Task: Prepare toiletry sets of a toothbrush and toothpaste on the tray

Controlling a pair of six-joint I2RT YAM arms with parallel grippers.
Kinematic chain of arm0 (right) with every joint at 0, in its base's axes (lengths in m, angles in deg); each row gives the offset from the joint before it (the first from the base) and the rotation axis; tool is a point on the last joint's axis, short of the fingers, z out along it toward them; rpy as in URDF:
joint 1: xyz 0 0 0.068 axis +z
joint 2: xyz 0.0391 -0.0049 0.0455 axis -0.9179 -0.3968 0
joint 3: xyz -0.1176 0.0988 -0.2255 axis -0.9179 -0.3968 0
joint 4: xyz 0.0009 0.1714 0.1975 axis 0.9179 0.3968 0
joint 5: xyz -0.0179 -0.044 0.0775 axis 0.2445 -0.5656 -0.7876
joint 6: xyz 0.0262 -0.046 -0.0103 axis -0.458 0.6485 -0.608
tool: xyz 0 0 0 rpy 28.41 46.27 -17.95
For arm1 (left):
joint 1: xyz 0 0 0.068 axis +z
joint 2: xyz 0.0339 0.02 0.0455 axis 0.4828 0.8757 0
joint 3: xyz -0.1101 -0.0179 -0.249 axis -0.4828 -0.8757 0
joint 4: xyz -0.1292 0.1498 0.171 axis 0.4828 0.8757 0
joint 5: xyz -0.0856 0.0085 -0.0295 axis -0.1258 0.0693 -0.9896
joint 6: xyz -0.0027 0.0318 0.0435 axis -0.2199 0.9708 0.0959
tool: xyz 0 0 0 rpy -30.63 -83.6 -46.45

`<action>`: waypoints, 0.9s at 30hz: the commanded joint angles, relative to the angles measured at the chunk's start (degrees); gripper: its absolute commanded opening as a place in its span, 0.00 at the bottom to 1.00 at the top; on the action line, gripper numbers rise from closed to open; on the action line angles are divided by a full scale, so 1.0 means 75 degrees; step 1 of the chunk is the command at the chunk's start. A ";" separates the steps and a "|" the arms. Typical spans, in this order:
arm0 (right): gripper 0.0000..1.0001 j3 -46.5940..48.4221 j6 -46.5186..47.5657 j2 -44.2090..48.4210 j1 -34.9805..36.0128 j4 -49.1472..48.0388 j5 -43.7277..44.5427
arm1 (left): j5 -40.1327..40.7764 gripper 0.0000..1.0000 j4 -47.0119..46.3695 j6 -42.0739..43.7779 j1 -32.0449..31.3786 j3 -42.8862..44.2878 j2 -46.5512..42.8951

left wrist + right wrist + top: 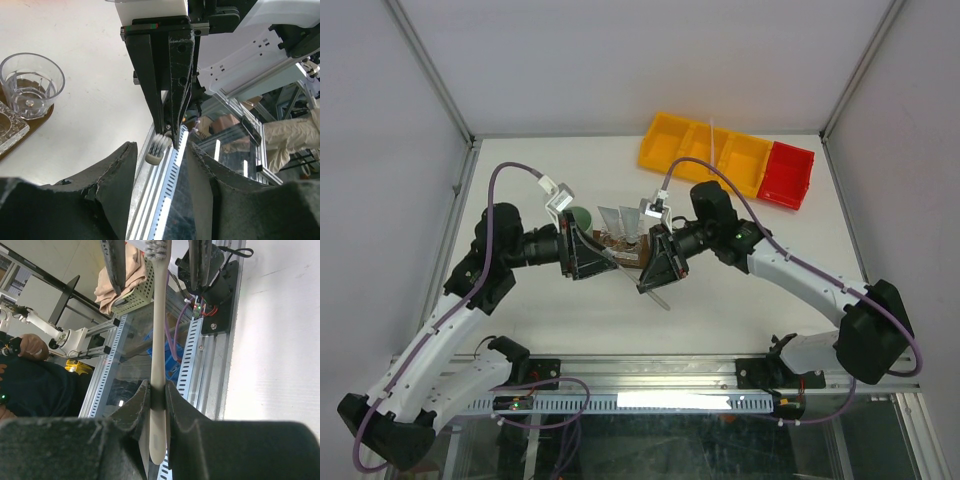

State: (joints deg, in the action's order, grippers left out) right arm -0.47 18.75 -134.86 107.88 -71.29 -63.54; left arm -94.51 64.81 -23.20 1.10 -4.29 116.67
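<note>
My right gripper (157,388) is shut on the lower handle of a pale toothbrush (159,315) and holds it in the air over the table's middle. The bristle head (156,148) points at my left gripper (162,150), which is open, its two fingers standing either side of the head without touching it. In the top view both grippers, left (613,264) and right (646,283), meet just in front of the dark-brown tray (623,246). White tubes (618,217) stand upright on the tray. A clear glass (31,87) stands on the tray's end.
A mint-green cup (580,215) sits left of the tray, behind my left gripper. A yellow divided bin (705,150) and a small red bin (790,176) stand at the back right. The metal frame rail (650,375) runs along the near edge.
</note>
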 commanded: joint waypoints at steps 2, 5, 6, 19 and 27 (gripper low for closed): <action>0.00 0.0445 0.0143 -0.0022 0.0054 -0.0065 -0.0029 | 0.0059 0.48 0.0253 0.0347 -0.0042 0.0413 0.0149; 0.00 0.0485 0.0037 -0.0077 0.0097 -0.0331 0.0142 | 0.0133 0.46 0.0074 0.0246 -0.0047 0.0220 0.0114; 0.00 0.0534 0.0024 -0.0138 0.0111 -0.0361 0.0147 | 0.0133 0.42 -0.0036 0.0137 -0.0047 0.0157 0.0050; 0.00 0.0777 0.0472 -0.0473 0.0173 0.0090 0.0045 | 0.0428 0.13 0.0004 0.0222 -0.0047 0.0136 -0.0161; 0.64 0.0979 0.0428 -0.0462 0.0170 0.0586 0.1855 | 0.1533 0.00 0.1069 0.1010 -0.0050 0.0493 -0.0336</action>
State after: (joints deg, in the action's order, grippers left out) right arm 3.33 22.01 -139.19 109.04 -68.85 -59.16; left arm -89.61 68.46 -20.66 1.10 -3.74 116.01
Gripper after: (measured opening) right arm 0.422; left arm 0.119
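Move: The toothbrush is held by its handle in the right hand. Its head sits about 1 cm to the right of the left hand's point, level with it, between the open fingers. Those left fingers are some 5 cm ahead, 6 cm left and 3 cm above the right hand. From the left hand the clear cup stands roughly 14 cm ahead, 10 cm right, and the toothpaste tubes 16 cm straight ahead, both over 20 cm lower. The toothbrush is fed head first towards the left hand by the right, which eases about 2 cm left and as much forward, sinking slightly near the end. The left hand shifts only about 1 cm while its fingers close and pinch the brush at the head end; then the right fingers open around the handle. ##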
